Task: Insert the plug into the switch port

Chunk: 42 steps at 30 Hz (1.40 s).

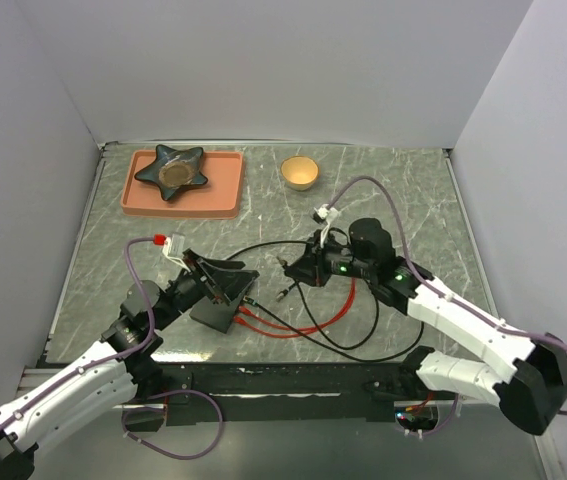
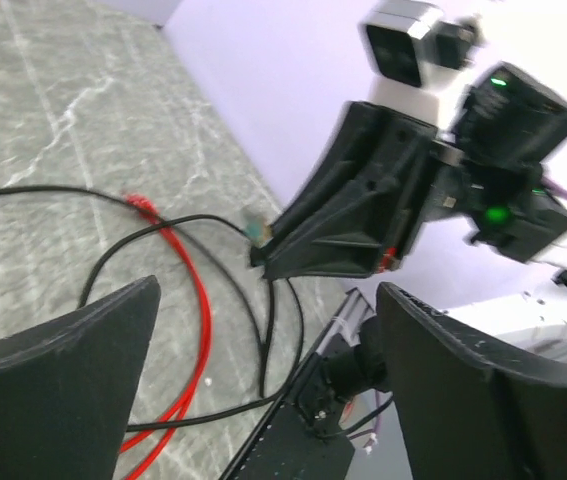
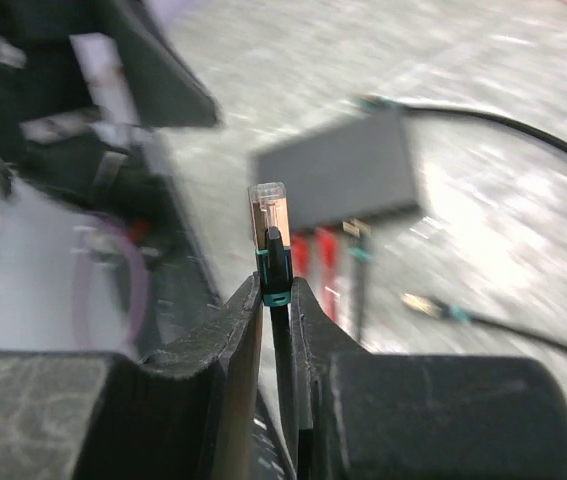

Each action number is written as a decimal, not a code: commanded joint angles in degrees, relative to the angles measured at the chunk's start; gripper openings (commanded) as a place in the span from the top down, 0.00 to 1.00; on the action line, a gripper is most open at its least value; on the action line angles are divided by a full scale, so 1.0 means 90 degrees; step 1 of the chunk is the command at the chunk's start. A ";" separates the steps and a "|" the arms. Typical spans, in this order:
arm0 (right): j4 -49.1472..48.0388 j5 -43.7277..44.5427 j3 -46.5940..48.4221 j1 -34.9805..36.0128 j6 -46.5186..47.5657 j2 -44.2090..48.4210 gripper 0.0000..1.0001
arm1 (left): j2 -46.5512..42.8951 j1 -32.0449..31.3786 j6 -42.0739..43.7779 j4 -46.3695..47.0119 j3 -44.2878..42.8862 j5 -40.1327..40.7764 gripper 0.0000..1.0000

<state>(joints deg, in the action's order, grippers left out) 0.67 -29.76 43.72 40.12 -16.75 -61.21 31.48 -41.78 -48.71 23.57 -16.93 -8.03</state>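
The plug (image 3: pixel 270 222), clear with a teal boot, sticks up from my right gripper (image 3: pixel 275 292), which is shut on its black cable just below the boot. It points toward the black switch (image 3: pixel 338 172), whose port edge (image 3: pixel 388 218) faces it with two red plugs (image 3: pixel 313 250) and a dark one seated. From above, the right gripper (image 1: pixel 287 268) hovers right of the switch (image 1: pixel 219 306). My left gripper (image 1: pixel 221 272) is over the switch, open. Its fingers (image 2: pixel 63 370) stand wide apart with nothing between them, and the plug (image 2: pixel 254 232) shows beyond.
Red cables (image 1: pixel 298 328) and black cables (image 1: pixel 348 340) loop over the table in front of the switch. A loose plug (image 3: pixel 428 305) lies near it. A salmon tray (image 1: pixel 225 190) with a star-shaped dish sits back left, beside a yellow bowl (image 1: pixel 300 172).
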 commanded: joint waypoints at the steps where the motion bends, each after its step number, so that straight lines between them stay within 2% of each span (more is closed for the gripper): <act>1: 0.1604 0.1876 0.0395 0.0025 0.0982 0.0736 1.00 | -0.0110 -0.0026 0.0129 -0.0285 -0.0189 0.0374 0.01; 3: 0.2110 0.2385 0.0502 0.0035 0.1158 0.1008 1.00 | -0.0100 -0.0026 0.0129 -0.0314 -0.0189 0.0463 0.01; 6: 0.2765 0.3712 0.0736 0.0044 0.1207 0.1389 1.00 | -0.0051 -0.0026 0.0109 -0.0324 -0.0180 0.0512 0.04; 12: 0.3470 0.6262 0.1322 0.0035 0.0612 0.2571 1.00 | 0.0183 -0.0026 0.0090 -0.0227 -0.0170 0.0483 0.04; 15: 0.3441 0.7016 0.1382 0.0035 0.0534 0.3216 1.00 | 0.0300 -0.0026 0.0061 -0.0110 -0.0170 0.0424 0.04; 18: 0.3344 0.7377 0.1421 0.0035 0.0670 0.3558 1.00 | 0.0388 -0.0026 0.0051 -0.0071 -0.0180 0.0385 0.04; 25: 0.3266 0.7701 0.1489 0.0035 0.0885 0.3696 1.00 | 0.0379 -0.0036 0.0041 -0.0129 -0.0141 0.0453 0.04; 30: 0.3149 0.7545 0.1304 0.0044 0.0973 0.3433 1.00 | 0.0388 -0.0036 0.0051 -0.0226 -0.0150 0.0589 0.04; 35: 0.3236 0.6815 0.1187 0.0044 0.0729 0.2605 1.00 | 0.0505 -0.0036 0.0012 -0.0781 -0.0345 0.0873 0.03; 42: 0.2271 0.5243 0.0650 0.0044 0.1070 0.1656 1.00 | 0.0837 -0.0026 0.0334 -0.2284 -0.1146 0.1770 0.02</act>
<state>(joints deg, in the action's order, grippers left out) 27.53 27.31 51.83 40.36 -8.84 -42.35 38.20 -41.82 -47.68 11.00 -21.30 1.98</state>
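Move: The right hand still pinches a cable near its plug. The switch lies about 18 cm to that hand's left, roughly level with it and some 20 cm below. At that table height a loose black plug lies about 3 cm left and 4 cm ahead, and the red loose plugs about 11 cm right and 14 cm ahead. The switch lies some 7 cm left of the empty left hand, 4 cm ahead and 22 cm below. Keeping its pinch on the cable with the plug sticking out of the fingertips, the right hand sweeps away from the switch, some 24 cm right and up about 12 cm, turning about 60 degrees clockwise, then eases forward, down and a little back left. The open left hand sinks about 5 cm and edges forward beside the switch. ##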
